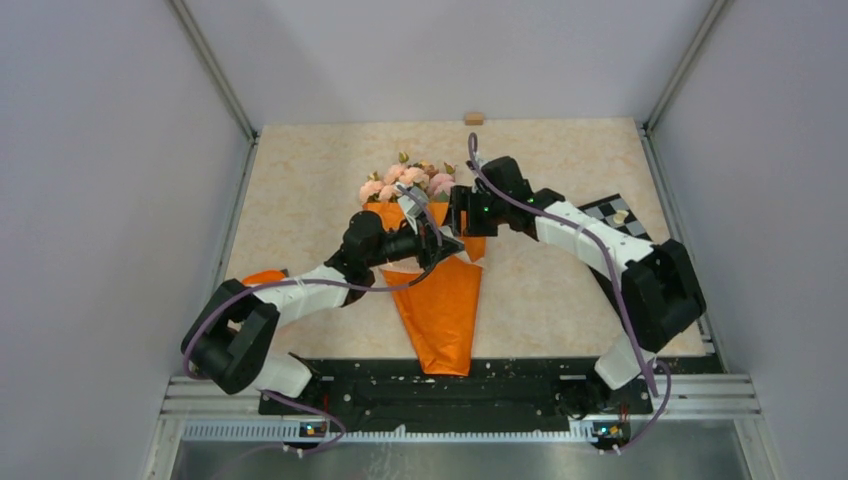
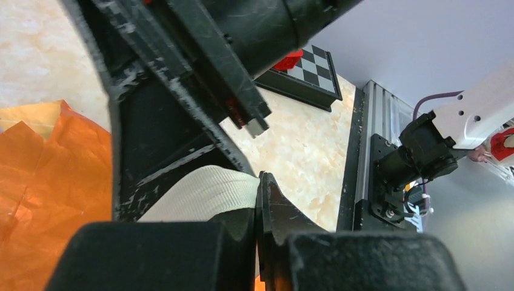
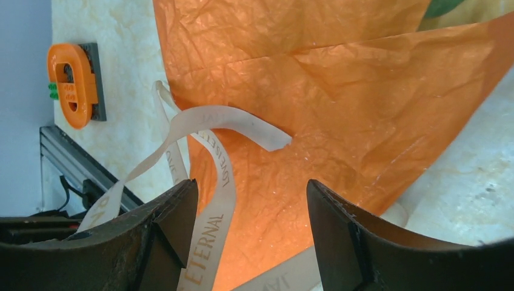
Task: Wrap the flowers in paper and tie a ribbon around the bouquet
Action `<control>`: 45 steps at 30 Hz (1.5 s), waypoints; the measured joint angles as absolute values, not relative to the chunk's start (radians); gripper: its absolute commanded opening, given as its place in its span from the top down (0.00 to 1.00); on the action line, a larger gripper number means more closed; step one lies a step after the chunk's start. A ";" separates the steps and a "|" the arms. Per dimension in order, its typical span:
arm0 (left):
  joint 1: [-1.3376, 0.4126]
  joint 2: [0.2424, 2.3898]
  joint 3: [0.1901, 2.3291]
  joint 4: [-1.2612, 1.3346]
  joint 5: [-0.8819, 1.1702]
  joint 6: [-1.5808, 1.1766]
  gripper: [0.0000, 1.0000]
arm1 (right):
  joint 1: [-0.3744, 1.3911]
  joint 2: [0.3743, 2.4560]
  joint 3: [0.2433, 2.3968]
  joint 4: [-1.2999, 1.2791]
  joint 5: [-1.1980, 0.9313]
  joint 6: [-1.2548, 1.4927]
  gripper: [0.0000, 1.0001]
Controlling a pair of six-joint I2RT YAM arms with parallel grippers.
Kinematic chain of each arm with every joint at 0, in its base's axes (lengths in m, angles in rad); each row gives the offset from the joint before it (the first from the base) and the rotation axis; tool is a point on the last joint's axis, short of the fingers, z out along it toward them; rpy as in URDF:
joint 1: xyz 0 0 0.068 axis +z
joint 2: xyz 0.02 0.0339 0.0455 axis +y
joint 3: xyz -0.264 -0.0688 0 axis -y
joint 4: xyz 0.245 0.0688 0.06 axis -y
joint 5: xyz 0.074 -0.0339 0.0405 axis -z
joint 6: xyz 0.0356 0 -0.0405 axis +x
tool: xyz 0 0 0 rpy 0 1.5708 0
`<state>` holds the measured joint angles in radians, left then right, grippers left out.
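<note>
The bouquet (image 1: 437, 305) lies in the middle of the table, a narrow cone of glossy orange paper (image 3: 339, 91) with its tip toward the arms. Pink flowers (image 1: 408, 180) with green leaves top its far end. My left gripper (image 2: 260, 182) is shut on the cream ribbon (image 2: 203, 191), just above the cone's upper part (image 1: 435, 240). My right gripper (image 3: 248, 200) hangs open over the paper, opposite the left one (image 1: 460, 215). The ribbon (image 3: 212, 224), printed with letters, runs loose between its fingers, close to the left one. A free ribbon end (image 3: 242, 121) curls over the paper.
A small checkerboard (image 1: 615, 215) lies at the right side under the right arm. A small orange-and-green piece on a grey plate (image 3: 73, 85) sits by the left arm's side. A wooden block (image 1: 474, 118) rests at the far edge. A metal rail (image 1: 460, 395) runs along the near edge.
</note>
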<state>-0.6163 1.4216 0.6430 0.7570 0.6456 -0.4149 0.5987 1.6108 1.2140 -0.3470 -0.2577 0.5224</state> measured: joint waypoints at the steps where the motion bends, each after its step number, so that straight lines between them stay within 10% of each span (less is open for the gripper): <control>1: -0.616 1.421 0.642 0.753 0.646 -0.409 1.00 | 0.599 1.634 1.230 -0.356 -0.280 0.525 0.32; 19: -0.616 1.379 0.638 0.696 0.677 -0.318 1.00 | 0.614 1.926 1.324 -0.431 -0.660 0.517 0.46; 28: -0.616 1.376 0.637 0.672 0.672 -0.292 1.00 | 0.621 1.965 1.324 -0.423 -0.765 0.545 1.00; 45: -0.616 1.330 0.628 0.588 0.488 -0.290 1.00 | 0.567 1.509 1.251 -0.432 -0.238 0.524 1.00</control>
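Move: The loose ribbon strand that the right hand goes for, just over the wrapped paper, lies about 6 cm back, 6 cm to the left and 7 cm below it. From the same hand, the flower heads are some 8 cm ahead, 10 cm to the left and 10 cm lower, and the middle of the orange paper is roughly 17 cm back, 6 cm left and 13 cm lower. From the left hand, that strand is about level ahead, 2 cm left and 11 cm below. The right fingers pinch a loose ribbon strand by the tail, after reaching open down, back and left under the left gripper, about 11 cm in all, while tipping down and turning counter-clockwise. Shut, they retrace with the ribbon and carry on up and right, the wrist turning back. The left fingers keep their grip on the ribbon and finally shift about 2 cm forward and left. ##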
